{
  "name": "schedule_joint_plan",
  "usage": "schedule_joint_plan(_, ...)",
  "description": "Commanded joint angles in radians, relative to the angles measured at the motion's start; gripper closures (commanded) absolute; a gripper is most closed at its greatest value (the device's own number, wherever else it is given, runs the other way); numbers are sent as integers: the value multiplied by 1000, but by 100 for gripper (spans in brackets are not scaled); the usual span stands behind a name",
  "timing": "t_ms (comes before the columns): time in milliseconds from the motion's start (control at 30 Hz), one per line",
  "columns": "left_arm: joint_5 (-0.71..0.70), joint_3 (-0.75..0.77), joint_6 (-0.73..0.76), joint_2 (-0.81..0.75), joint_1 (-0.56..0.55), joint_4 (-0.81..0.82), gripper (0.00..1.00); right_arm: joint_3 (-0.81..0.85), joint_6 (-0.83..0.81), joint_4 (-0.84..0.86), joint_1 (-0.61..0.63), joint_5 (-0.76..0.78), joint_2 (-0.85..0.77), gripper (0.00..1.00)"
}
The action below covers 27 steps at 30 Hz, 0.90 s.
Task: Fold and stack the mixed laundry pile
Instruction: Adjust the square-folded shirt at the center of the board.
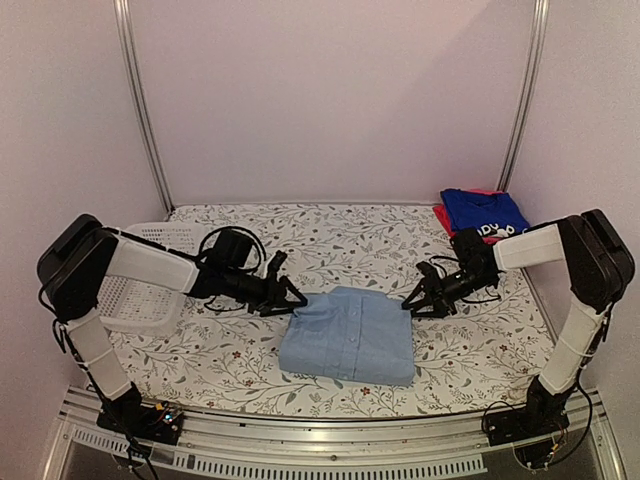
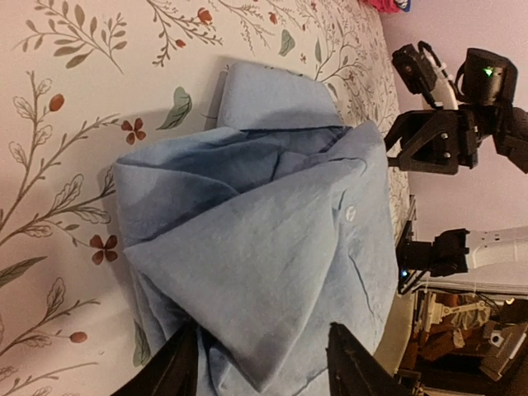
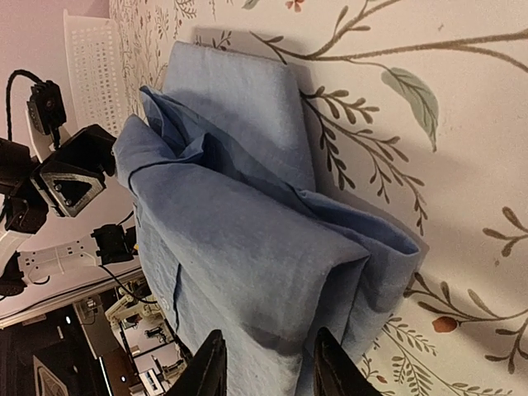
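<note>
A light-blue collared shirt [image 1: 348, 335] lies folded into a rectangle in the middle of the floral table cover. My left gripper [image 1: 290, 298] is at the shirt's far left corner. In the left wrist view its fingers [image 2: 177, 367] stand wide apart, with the folded shirt [image 2: 264, 247] reaching in between them. At the far right corner is my right gripper [image 1: 415, 303]. Its fingers [image 3: 210, 367] straddle the thick folded edge of the shirt [image 3: 247, 247] with a narrower gap. A royal-blue shirt [image 1: 483, 212] with white print rests on a red-pink garment [image 1: 441, 215] at the back right.
A white perforated basket [image 1: 150, 290] stands at the left edge, under my left arm. The floral cover [image 1: 340, 235] spreads to the back wall. Metal frame posts rise at both back corners.
</note>
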Motion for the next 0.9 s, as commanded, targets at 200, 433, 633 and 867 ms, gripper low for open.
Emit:
schedule_joint_plan(200, 26, 77, 7, 27, 17, 43, 87, -3, 33, 57, 15, -8, 16, 98)
schedule_joint_plan(433, 20, 147, 10, 80, 63, 18, 100, -1, 46, 55, 0, 31, -26, 100)
schedule_joint_plan(633, 29, 263, 19, 201, 100, -12, 100, 1, 42, 62, -29, 72, -15, 100)
schedule_joint_plan(867, 43, 375, 42, 347, 112, -27, 99, 15, 37, 97, -39, 140, 45, 100)
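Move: The square-folded shirt's middle lies about 7 cm back and 10 cm right of the left hand, some 3 cm lower; its far-left corner is between those open fingers. From the right hand, at the far-right corner, the middle is about 7 cm back, 11 cm left and 3 cm down. The basket stands roughly 28 cm left of the left hand and 5 cm farther out; the folded stack is some 30 cm ahead and 15 cm right of the right hand. Both grippers shut on the shirt's far corners; the left rises slightly, then drags forward about 10 cm, sinking. ##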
